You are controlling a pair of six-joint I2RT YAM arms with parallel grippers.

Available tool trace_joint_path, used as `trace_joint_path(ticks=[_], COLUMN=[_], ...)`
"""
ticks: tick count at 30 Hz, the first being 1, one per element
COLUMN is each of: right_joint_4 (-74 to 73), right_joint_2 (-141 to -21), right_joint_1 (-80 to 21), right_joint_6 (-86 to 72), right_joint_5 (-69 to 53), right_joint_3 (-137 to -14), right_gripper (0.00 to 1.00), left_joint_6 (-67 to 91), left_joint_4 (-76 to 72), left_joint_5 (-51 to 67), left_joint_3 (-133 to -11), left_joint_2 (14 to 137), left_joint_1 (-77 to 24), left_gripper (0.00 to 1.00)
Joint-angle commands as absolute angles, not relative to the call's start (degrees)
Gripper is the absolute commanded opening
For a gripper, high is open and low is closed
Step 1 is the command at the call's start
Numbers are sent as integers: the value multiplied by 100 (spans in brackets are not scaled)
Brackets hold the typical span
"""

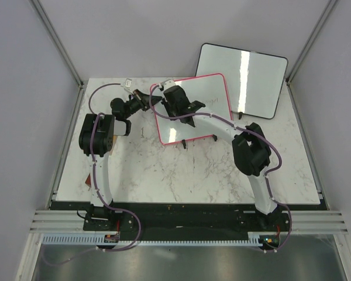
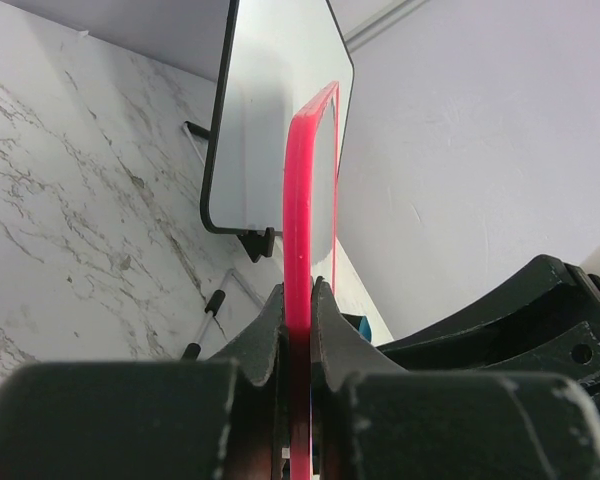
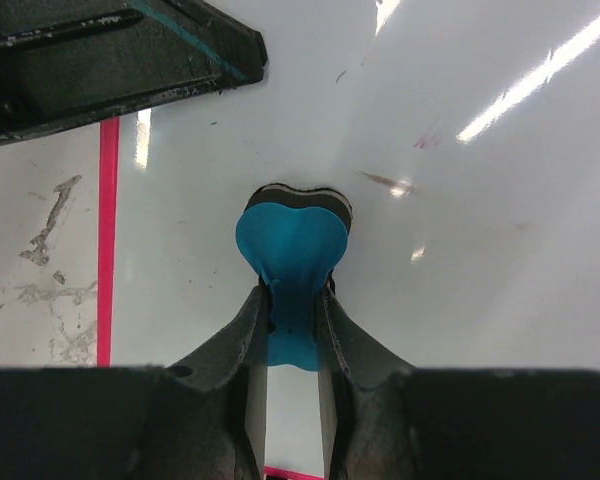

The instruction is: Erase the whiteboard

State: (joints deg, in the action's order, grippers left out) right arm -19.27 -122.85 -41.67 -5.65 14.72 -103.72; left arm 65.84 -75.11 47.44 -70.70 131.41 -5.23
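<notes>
The whiteboard (image 1: 206, 93), white with a pink frame, stands tilted at the back middle of the table. Faint dark writing shows near its right side. My left gripper (image 1: 155, 99) is shut on its left frame edge. In the left wrist view the pink frame (image 2: 300, 190) runs straight up out of the closed left gripper (image 2: 298, 292). My right gripper (image 1: 176, 105) is over the board's left part. It is shut on a blue eraser (image 3: 292, 238), pressed against the white surface (image 3: 470, 260) by the right gripper (image 3: 292, 298). Small smudges (image 3: 385, 181) lie just beyond the eraser.
A black-framed whiteboard (image 1: 241, 81) leans at the back right, just behind the pink one, and also shows behind the frame as a black-framed board (image 2: 265, 110). The marble table (image 1: 164, 170) spreads in front. A wire stand with black feet (image 2: 206, 308) rests on the marble.
</notes>
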Motion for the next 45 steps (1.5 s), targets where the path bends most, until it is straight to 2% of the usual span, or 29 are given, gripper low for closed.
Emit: trace_joint_path(ticks=[1, 4, 10, 17, 27, 32, 36, 45], right_joint_4=[-1907, -1907, -1776, -1661, -1529, -1547, -1503, -1678], right_joint_2=[-13104, -13113, -12667, -12165, -11637, -11707, -11751, -12005], right_joint_1=[-4123, -3877, -3121, -2366, -1064, -1011, -1177, -2355], right_joint_6=[-677, -738, -1054, -1362, -1582, -1547, -1346, -870], right_joint_5=[1221, 1283, 1406, 2416, 2514, 2189, 1258, 889], right_joint_3=[-10538, -10565, -9749, -8633, -7928, -8068, -8139, -8498], right_gripper=[0, 0, 0, 0, 0, 0, 0, 0], left_joint_6=[5748, 5748, 5748, 5757, 5801, 5810, 5818, 5818], left_joint_4=[-9114, -9114, -9132, -9141, -9193, -9202, -9202, -9220], left_joint_5=[6047, 6047, 6056, 6082, 6073, 6073, 6073, 6065], left_joint_3=[-7040, -7040, -7040, -7031, -7040, -7058, -7058, -7066], left_joint_2=[13069, 13060, 13052, 13043, 13069, 13078, 13078, 13087], left_joint_1=[-791, -791, -782, -782, -773, -773, -765, -765], left_gripper=[2, 2, 2, 2, 2, 2, 2, 2])
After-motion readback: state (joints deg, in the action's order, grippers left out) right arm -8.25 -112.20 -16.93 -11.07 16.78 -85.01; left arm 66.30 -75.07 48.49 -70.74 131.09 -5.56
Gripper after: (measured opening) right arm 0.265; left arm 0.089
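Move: Near the pink board's left edge, the right hand holds the eraser against its face; the right edge it heads for lies some 25 cm right and 7 cm ahead, about level. The left gripper, clamped on the left edge, is roughly 3 cm left, 3 cm ahead and 3 cm higher. The board's left foot clip sits about 8 cm right, 10 cm back and 11 cm below. From the left hand, that right-edge spot is about 27 cm right, 2 cm ahead. Sweeping the eraser across the pink board, slowly at first and then fast, the right hand travels about 26 cm right and some 7 cm forward at near-constant height, then comes back left about 2 cm. Its wrist swings roughly 30 degrees clockwise, and the fingers keep their grip with the eraser on the face. The left hand stays clamped on the left edge, steadying the board. ##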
